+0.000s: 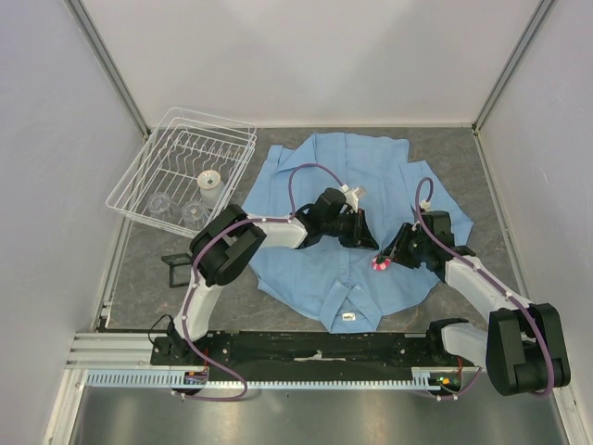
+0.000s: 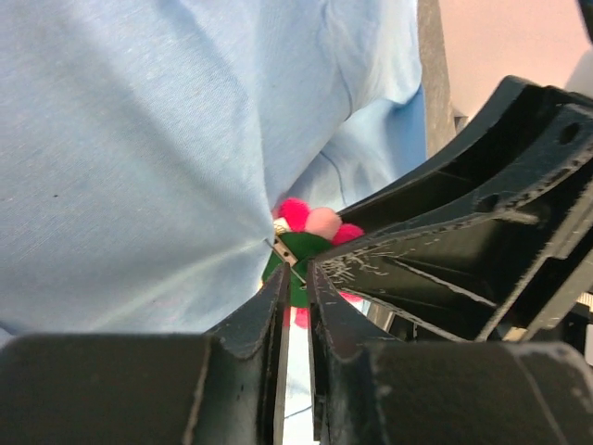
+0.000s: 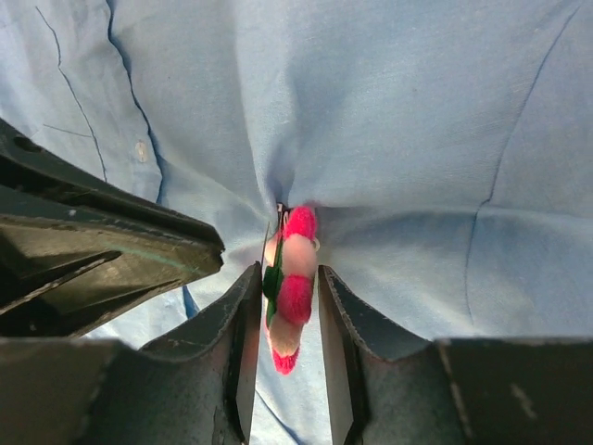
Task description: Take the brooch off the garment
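The garment (image 1: 357,218), a light blue shirt, lies spread flat with its collar and white label toward me. The brooch (image 1: 380,264) is pink-red and pale pom-petalled with a green back. It stands edge-on (image 3: 295,292), and the cloth puckers toward its top. My right gripper (image 3: 287,278) is partly open around the brooch, one finger on each side. My left gripper (image 2: 296,271) is shut to a thin slit with nothing seen inside it. Its tips sit just beside the brooch's (image 2: 310,224) green back and metal pin. The left fingers (image 3: 139,246) lie apart from the brooch.
A white wire dish rack (image 1: 157,171) at the back left holds a cup and glasses. A small black bracket (image 1: 176,269) lies by the left arm. Grey walls enclose the table on three sides. The two grippers nearly touch over the shirt's lower right front.
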`<state>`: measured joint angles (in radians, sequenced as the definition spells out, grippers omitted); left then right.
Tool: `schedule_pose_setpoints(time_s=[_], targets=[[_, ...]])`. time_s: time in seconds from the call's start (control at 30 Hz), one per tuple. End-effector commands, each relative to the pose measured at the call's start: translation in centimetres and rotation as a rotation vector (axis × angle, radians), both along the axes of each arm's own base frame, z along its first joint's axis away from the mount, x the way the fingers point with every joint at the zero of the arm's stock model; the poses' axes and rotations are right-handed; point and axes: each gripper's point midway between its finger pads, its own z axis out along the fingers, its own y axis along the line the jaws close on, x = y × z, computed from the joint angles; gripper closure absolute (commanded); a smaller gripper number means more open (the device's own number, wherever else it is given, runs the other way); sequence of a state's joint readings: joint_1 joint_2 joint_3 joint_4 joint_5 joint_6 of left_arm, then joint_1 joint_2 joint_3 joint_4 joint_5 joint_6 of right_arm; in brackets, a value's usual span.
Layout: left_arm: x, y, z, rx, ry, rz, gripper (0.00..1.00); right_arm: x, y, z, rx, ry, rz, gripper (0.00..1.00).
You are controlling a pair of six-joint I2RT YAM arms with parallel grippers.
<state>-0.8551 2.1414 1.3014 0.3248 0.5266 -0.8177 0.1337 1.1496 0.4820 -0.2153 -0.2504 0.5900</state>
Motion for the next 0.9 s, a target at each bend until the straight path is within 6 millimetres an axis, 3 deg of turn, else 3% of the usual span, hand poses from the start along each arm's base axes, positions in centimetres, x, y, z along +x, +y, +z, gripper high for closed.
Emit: schedule_pose_setpoints(time_s=[0.0, 0.17, 0.27, 0.4, 0.87], targets=[[0.2, -0.5, -0.1, -0.011, 0.010, -0.001, 0.82, 0.3, 0.0, 0.8, 0.012, -0.023, -0.001, 0.62], [0.3, -0.4, -0.4, -0.007, 0.009, 0.002, 0.83, -0.1, 0.0, 0.6, 0.016, -0.010, 0.001, 0.64], [0.3, -0.4, -0.5, -0.006, 0.013, 0.005, 0.84, -0.2, 0.1, 0.4, 0.023, -0.005, 0.005, 0.72], [0.1, -0.3, -0.6, 0.000, 0.054, 0.019, 0.85, -0.2, 0.0, 0.1, 0.011, -0.013, 0.010, 1.00], [0.4, -0.4, -2.1, 0.070, 0.143, 0.106, 0.86, 0.3, -0.2, 0.1, -0.019, -0.067, 0.049, 1.00]])
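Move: The brooch stands on edge between the right hand's half-open fingertips, roughly 1 cm left of and 1 cm below the hand point. From that hand the garment's button strip runs some 9 cm to the left and level with it, 4 cm down; the white collar tag lies about 13 cm back and 9 cm left, equally low. From the left hand, the brooch is about 4 cm back, 2 cm right and 3 cm below. The right fingers shut on the brooch just below where it meets the cloth and keep it pinched, the hand staying put within half a centimetre. Beside it the left hand, nearly shut and apparently holding nothing, sinks about 2.5 cm towards the garment in two short stages, turning some 10 degrees towards the end. ##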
